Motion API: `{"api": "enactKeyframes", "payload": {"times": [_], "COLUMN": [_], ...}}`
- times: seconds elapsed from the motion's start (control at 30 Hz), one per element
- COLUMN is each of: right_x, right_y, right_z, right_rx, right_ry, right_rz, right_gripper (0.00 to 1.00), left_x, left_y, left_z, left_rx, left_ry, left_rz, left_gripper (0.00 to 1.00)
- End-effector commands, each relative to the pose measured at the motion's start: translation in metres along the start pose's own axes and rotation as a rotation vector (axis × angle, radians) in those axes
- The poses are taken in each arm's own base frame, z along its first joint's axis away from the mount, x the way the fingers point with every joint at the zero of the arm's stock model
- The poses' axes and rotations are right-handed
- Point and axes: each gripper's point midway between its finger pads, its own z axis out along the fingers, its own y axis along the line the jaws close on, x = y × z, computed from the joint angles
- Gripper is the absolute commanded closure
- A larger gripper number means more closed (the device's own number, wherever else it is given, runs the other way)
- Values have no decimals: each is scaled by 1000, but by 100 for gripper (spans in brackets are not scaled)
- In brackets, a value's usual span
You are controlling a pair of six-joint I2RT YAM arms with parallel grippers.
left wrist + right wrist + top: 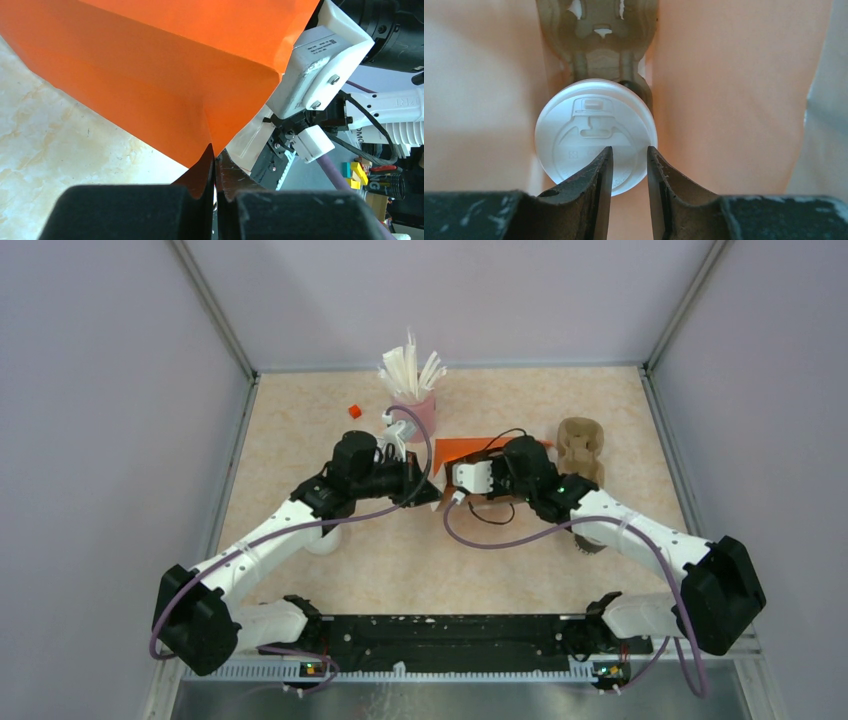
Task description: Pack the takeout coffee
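Note:
In the right wrist view I look down into the orange bag (734, 100). The takeout coffee (595, 125) stands at its bottom, showing its round white lid and a sliver of dark cup. It sits against a brown pulp carrier (596, 45). My right gripper (629, 150) hangs above the lid's near edge, its jaws narrowly apart with nothing between them. My left gripper (216, 155) is shut on the bag's (165, 75) rim and holds it up. From above, the bag (462, 450) sits mid-table between both wrists, and the right fingers are hidden inside it.
A pink cup of white sticks (415, 390) stands at the back. A small red piece (354, 411) lies to its left. A second pulp carrier (581, 448) lies right of the bag. A white round object (322, 540) shows under the left arm, a dark one (590, 543) under the right.

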Motion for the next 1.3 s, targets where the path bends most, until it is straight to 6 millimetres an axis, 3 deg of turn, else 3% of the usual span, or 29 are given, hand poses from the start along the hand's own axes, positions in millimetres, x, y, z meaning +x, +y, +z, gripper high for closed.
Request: {"api": "enactKeyframes", "payload": {"times": [0.0, 0.3, 0.53, 0.7, 0.97, 1.27], "right_x": [10, 19, 5, -11, -17, -39], "right_y": [-11, -19, -30, -40, -38, -60], "right_z": [-3, -3, -9, -23, -51, -94], "right_rx": [66, 107, 89, 55, 24, 67], "right_ry": [26, 65, 16, -37, -70, -176], "right_rz": [37, 52, 75, 110, 158, 310], "right_gripper": [70, 71, 71, 70, 70, 69], "left_x": [-15, -14, -15, -21, -32, -39], "left_y": [-16, -17, -16, -18, -22, -30], "left_z": [-2, -3, -3, -2, 1, 7], "left_rx": [57, 59, 52, 50, 37, 26], "left_ry": [-35, -34, -36, -41, -26, 36], "left_rz": [53, 59, 55, 49, 36, -97], "left_gripper": [97, 97, 97, 96, 97, 98]}}
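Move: The right hand is down inside the orange bag, with the packed coffee cup's white lid just under its fingertips: lid middle about 2 cm back, 1 cm left and 2 cm lower. The cup holder's empty well lies some 9 cm left of that lid and a little deeper. Outside the bag, the second cup stands roughly 15 cm right and 13 cm back, 9 cm lower. From the left hand the lid is about 15 cm right, 5 cm ahead and 7 cm lower. From its place at the packed cup's lid rim, the right hand nudges forward and right by a bit over 1 cm, level inside the bag, then comes clear, rising about 7 cm while drawing back some 4 cm towards the bag mouth, tilting its left side up roughly 10 degrees, fingers staying part open. The left hand keeps its shut pinch on the bag's near left edge and late on lifts it about 2.5 cm, drifting forward and right. ##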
